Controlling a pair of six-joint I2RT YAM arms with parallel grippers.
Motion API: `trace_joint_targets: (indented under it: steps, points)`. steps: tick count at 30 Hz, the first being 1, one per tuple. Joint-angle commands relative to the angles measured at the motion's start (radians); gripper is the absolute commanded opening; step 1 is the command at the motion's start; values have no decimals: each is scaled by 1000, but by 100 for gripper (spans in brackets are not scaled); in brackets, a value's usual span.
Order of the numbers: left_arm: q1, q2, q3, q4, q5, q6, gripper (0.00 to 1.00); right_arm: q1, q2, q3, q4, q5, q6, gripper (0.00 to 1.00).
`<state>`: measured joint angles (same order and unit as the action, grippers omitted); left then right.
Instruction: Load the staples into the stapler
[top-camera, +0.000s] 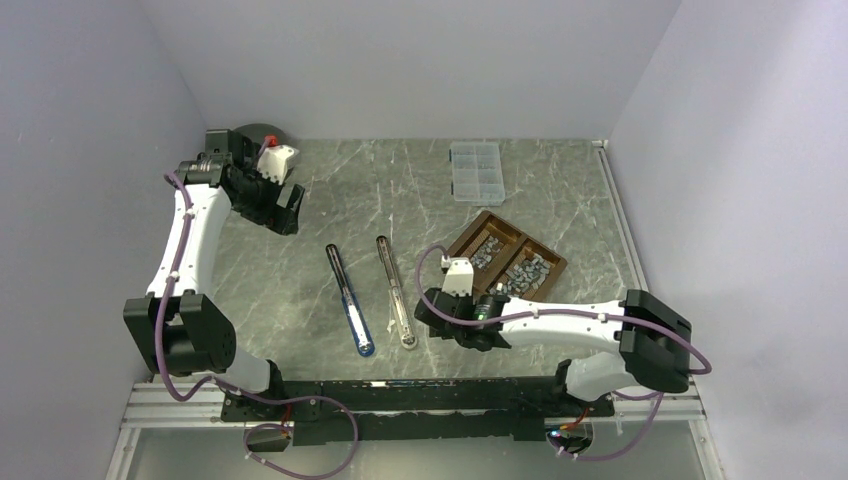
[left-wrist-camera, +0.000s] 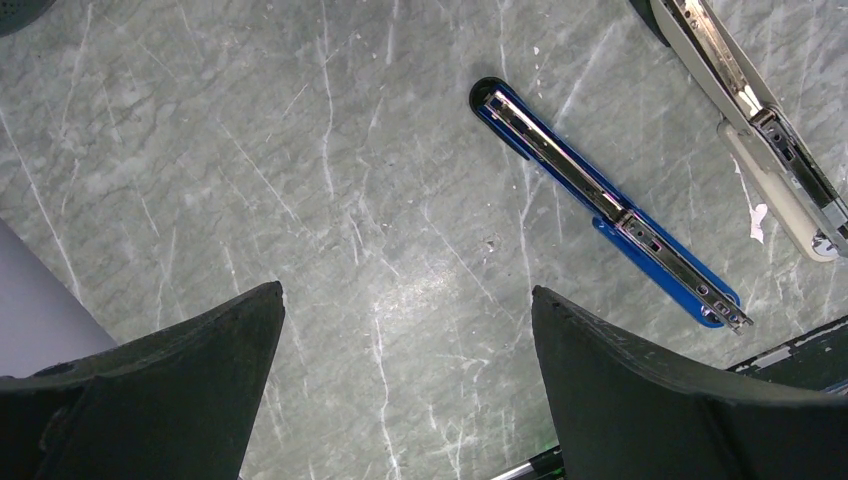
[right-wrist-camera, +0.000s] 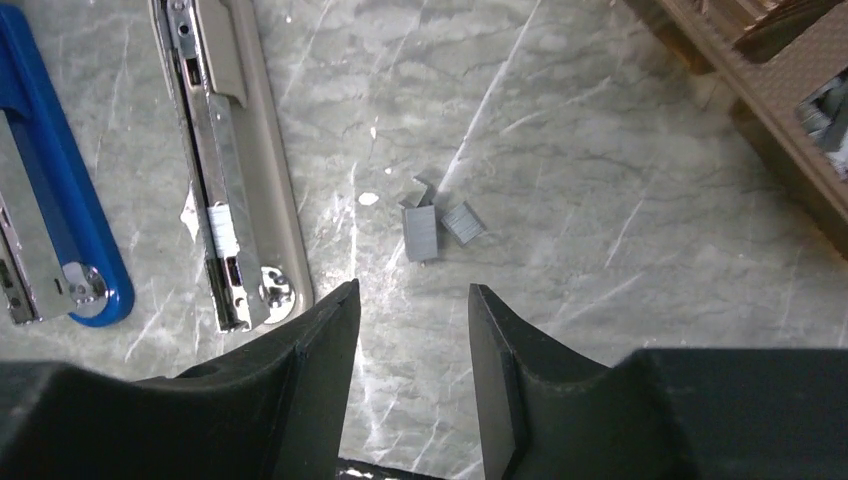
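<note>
Two staplers lie opened flat on the marble table: a blue stapler (top-camera: 350, 300) (left-wrist-camera: 600, 200) (right-wrist-camera: 50, 230) and a beige stapler (top-camera: 396, 290) (left-wrist-camera: 760, 120) (right-wrist-camera: 230, 170), each with its metal channel showing. Many silver-grey staples (top-camera: 510, 262) fill a brown tray (top-camera: 470, 232) (right-wrist-camera: 760, 90). A few loose staples (right-wrist-camera: 422, 232) lie on the table just ahead of my right gripper (right-wrist-camera: 412, 288) (top-camera: 445, 315), which is open and holds nothing. At the far left my left gripper (left-wrist-camera: 405, 290) (top-camera: 282, 205) hangs wide open and empty above bare table.
A clear plastic compartment box (top-camera: 476, 172) sits behind the brown tray. A dark round object (top-camera: 262, 135) rests in the back left corner. Walls close in the table on the left, back and right.
</note>
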<state>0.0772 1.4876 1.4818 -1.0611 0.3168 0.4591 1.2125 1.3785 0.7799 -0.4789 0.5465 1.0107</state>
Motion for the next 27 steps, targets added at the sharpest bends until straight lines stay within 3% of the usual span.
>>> trace_joint_targets:
  steps: [1, 20, 23, 27]
  points:
    - [3, -5, 34, -11, 31, 3, 100, -7, 11, -14, 32, -79, -9, 46]
    - [3, 9, 37, 3, 16, 0, 100, -89, 149, -51, 193, -160, -86, 42]
    - [3, 14, 43, 2, 16, -2, 100, -91, 165, -36, 194, -150, -96, 37]
    - [4, 16, 44, 4, 19, -4, 99, -91, 162, -34, 187, -136, -99, 20]
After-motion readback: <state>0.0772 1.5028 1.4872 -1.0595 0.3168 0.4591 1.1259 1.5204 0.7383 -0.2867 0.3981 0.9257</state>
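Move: The small staple stack on the table lies about 2 cm ahead of the right hand, 1 cm to its left and 5 cm below. A loose staple piece sits roughly 2 cm to the right of that stack. The grey stapler's middle is about 10 cm ahead and 10 cm left of the hand, the blue stapler's 7 cm ahead and 21 cm left, the brown tray's 17 cm ahead and 14 cm right. From the left hand, the stack is some 36 cm right, 15 cm back and 19 cm lower. The right fingertips come down around the near end of the staple stack and close on it, pads on its left and right sides. The hand sinks about 4 cm, easing back by 1 cm on the way while the fingers tip slightly steeper, then slides forward some 2 cm low over the table, drifting a little left, the fingers narrowing only at the end. ##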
